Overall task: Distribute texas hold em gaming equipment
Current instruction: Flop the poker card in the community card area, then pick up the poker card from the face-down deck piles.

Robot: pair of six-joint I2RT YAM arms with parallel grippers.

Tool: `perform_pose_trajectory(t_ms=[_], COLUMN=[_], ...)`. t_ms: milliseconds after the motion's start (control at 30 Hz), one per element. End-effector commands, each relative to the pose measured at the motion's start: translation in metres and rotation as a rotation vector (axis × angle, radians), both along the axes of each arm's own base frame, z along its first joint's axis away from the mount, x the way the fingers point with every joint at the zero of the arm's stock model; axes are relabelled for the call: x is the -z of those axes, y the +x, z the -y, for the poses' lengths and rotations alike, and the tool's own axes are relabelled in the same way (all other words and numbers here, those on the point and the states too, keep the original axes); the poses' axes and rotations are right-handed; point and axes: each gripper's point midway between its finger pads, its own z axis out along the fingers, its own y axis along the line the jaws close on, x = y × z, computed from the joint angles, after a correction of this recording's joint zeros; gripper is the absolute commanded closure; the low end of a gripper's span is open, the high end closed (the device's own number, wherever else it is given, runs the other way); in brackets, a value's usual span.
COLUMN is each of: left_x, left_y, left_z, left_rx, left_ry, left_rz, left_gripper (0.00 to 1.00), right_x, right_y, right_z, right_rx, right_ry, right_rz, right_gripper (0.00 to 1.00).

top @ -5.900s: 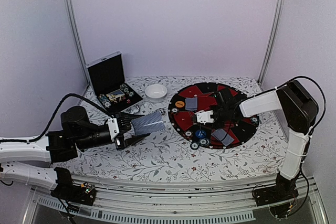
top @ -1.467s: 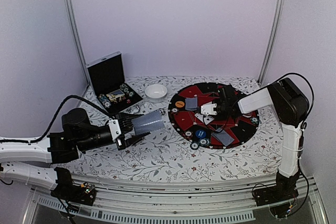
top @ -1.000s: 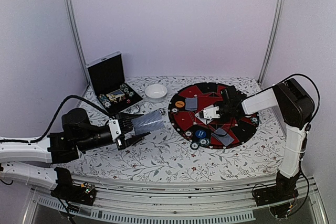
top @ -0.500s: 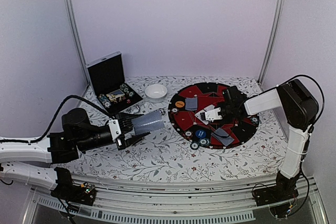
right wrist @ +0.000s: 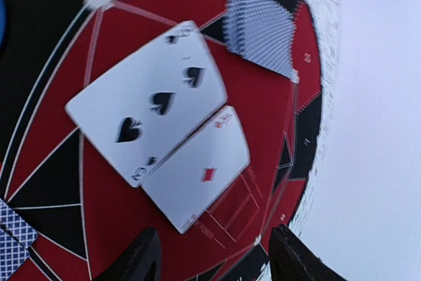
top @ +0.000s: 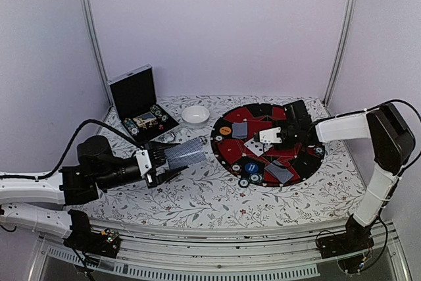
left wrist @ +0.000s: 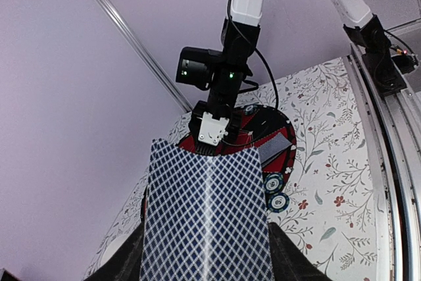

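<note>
My left gripper is shut on a stack of playing cards held above the table left of the round red and black mat; their blue diamond-patterned backs fill the left wrist view. Over the mat's middle my right gripper stands open, with nothing between its dark fingertips. Just ahead of it two face-up cards lie side by side, a three of spades and an ace of diamonds. Face-down cards and an orange disc lie at the mat's left. More face-down cards, a blue disc and poker chips sit at its near edge.
A white bowl stands behind the mat's left side. An open black case with more chips in it sits at the back left. The floral tablecloth covers the table in front of both arms.
My right gripper has opened and let go of a card, which now lies face up on the mat. The gripper has drawn back slightly to the right. The left arm has not moved.
</note>
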Motion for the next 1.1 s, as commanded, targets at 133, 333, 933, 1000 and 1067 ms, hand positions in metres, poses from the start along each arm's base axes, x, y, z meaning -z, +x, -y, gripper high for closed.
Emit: perform_pose_trajectory(t_ms=[133,333,933,1000,1067], left_x=[-0.015,-0.015,-0.018,-0.018,-0.019], left_y=[-0.004,-0.004,-0.004,-0.004,-0.004], left_z=[-0.002,-0.002,-0.003,-0.003,-0.003], left_rx=[0.009,0.01,0.004,0.003,0.004], left_ry=[-0.05,-0.051,-0.059,-0.06,-0.061], left_rz=[0.025,0.024,0.028,0.029,0.03], left_gripper=[0.48,0.48,0.48,0.48,0.48], right_x=[-0.229,-0.287,-0.23,-0.222,-0.215], right_y=[-0.012,-0.107,-0.219,-0.212,-0.203], right_z=[-0.045,-0.125,-0.263,-0.265,-0.265], right_rx=[0.166,-0.007,-0.115,-0.08,-0.03], right_ry=[0.811,1.208,1.098,1.088,1.077], right_rz=[0.032,-0.465,-0.913,-0.892,-0.868], right_gripper=[0.01,0.01,0.01,0.01,0.01])
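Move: The right hand, empty, is about 5 cm over the mat. Its goal, the card deck in the left gripper, lies some 30 cm to its left, 23 cm back and 21 cm higher. The laid face-up cards are about 8 cm left and 3 cm back, and the blue button 12 cm left and 13 cm back, both on the mat. From the left hand the deck's middle is some 4 cm right, 2 cm ahead, level with it. Straight up fast from the laid cards, the right hand climbs about 30 cm, then sweeps left and back towards the held deck, sinking some 10 cm on the way. The wrist swings through roughly 80 degrees until the fingers point left, and they open fully and come around the deck's free end. The left hand stays, still gripping the deck. ##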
